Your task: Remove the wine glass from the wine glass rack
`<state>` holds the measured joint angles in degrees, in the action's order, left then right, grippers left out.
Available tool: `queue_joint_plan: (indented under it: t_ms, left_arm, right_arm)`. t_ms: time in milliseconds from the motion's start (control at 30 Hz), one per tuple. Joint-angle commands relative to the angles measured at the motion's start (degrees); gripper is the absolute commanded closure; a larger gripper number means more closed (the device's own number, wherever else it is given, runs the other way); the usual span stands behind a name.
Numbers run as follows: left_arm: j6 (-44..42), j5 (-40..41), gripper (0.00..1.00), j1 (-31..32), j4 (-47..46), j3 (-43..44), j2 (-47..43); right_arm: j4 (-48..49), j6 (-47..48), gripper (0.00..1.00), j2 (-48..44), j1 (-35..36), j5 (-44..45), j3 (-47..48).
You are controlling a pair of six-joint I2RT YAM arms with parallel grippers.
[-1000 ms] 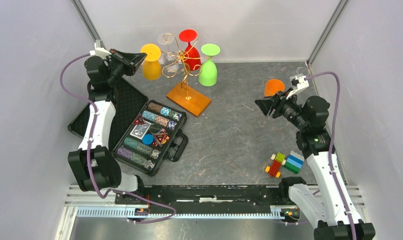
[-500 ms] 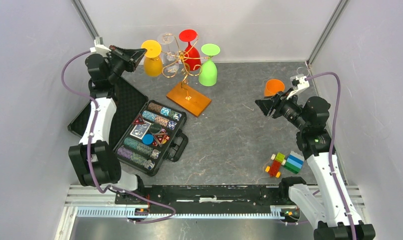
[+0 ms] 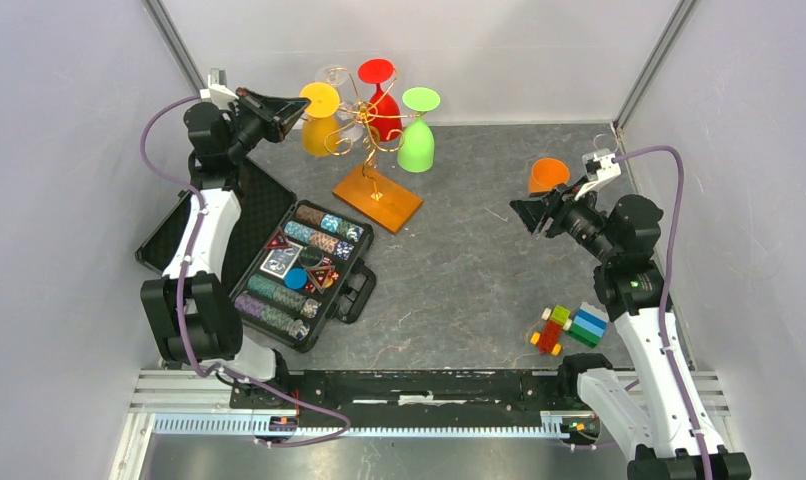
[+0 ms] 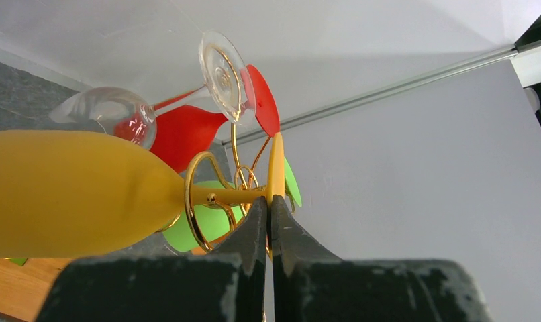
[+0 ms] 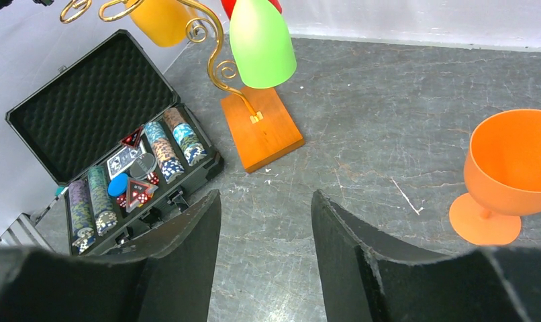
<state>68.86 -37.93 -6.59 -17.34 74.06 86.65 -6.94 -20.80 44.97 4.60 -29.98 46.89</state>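
The wine glass rack [image 3: 365, 135], a gold wire tree on a wooden base [image 3: 377, 197], stands at the back of the table. A yellow wine glass [image 3: 319, 128] hangs upside down from its left arm, beside clear [image 3: 335, 78], red [image 3: 382, 108] and green [image 3: 416, 145] ones. My left gripper [image 3: 297, 108] is shut on the rim of the yellow foot [image 4: 276, 168], and the stem lies inside a gold loop [image 4: 199, 201]. My right gripper [image 5: 266, 198] hovers open over bare table, holding nothing.
An open black case of poker chips [image 3: 304, 265] lies left of centre. An orange goblet [image 3: 549, 173] stands upright at the back right, close to my right gripper. Toy bricks [image 3: 569, 327] lie near the right arm's base. Walls close in the left, right and back.
My left gripper has moved right and slightly up, carrying the yellow glass's foot with it, so the glass has swung towards the rack's centre. The right arm has hardly moved.
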Motion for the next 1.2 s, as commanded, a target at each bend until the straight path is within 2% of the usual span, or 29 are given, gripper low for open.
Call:
queue_joint_plan:
  t_ms: [0, 167, 433, 567, 700, 767, 900, 1067, 1167]
  left_arm:
    - [2.5, -2.5, 0.98, 0.3, -3.1, 1.3, -2.3]
    - [3.2, -3.0, 0.98, 0.3, -3.9, -2.3, -5.9]
    - [-0.5, -2.1, 0.98, 0.3, 1.0, -8.2, -13.7]
    - [-2.0, -1.5, 0.98, 0.3, 4.6, -9.7, -17.5]
    - [-9.5, 4.5, 0.98, 0.3, 16.0, -9.8, -24.3]
    - [-12.8, 9.3, 0.98, 0.4, 22.1, -10.1, -28.6]
    - [-15.8, 12.0, 0.98, 0.4, 28.5, -10.4, -35.3]
    - [-14.8, 10.6, 0.98, 0.4, 32.6, -9.2, -41.9]
    - [-9.3, 5.2, 0.98, 0.9, 30.1, -8.0, -43.2]
  right_arm:
    - [1.5, 0.2, 0.42, -1.0, -0.2, -0.8, 0.1]
    - [1.9, 0.6, 0.30, -1.8, -0.2, -3.0, -0.8]
    - [3.2, -1.3, 0.23, -5.0, -0.2, -5.6, -3.7]
    - [4.0, -2.7, 0.14, -7.5, -0.2, -6.9, -5.2]
    - [12.7, -10.0, 0.02, -11.7, -0.1, -9.3, -10.9]
    - [19.2, -15.6, 0.02, -13.6, -0.2, -10.6, -14.7]
    - [28.3, -23.0, 0.02, -14.9, 0.0, -11.4, -19.1]
    - [34.6, -28.7, 0.02, -14.8, 1.1, -10.3, -21.4]
    - [39.7, -31.8, 0.02, -14.2, 2.7, -9.1, -22.7]
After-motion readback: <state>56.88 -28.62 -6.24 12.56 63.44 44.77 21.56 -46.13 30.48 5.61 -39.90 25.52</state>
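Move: The left hand already pinches the yellow wine glass by its foot; the glass hangs in the rack, its middle some 3 cm right, 2 ahead and 9 below. The rack's hub is level, 11 cm right; a clear glass hangs 7 ahead, 4 right. The open poker case lies about 25 cm back, 6 left, far below. From the right hand, the yellow glass is roughly 31 cm ahead, 40 left; the standing orange glass 22 ahead, 6 right, 16 below. Keeping its pinch on the foot of the yellow glass, the left hand draws the stem out of the rack's open loop, straight back towards the poker case by about 19 cm while rising some 5, turning slightly counter-clockwise. The right hand spreads its half-open, empty fingers wide, backing off about 6 cm and a little left, and rolls its left side up. ##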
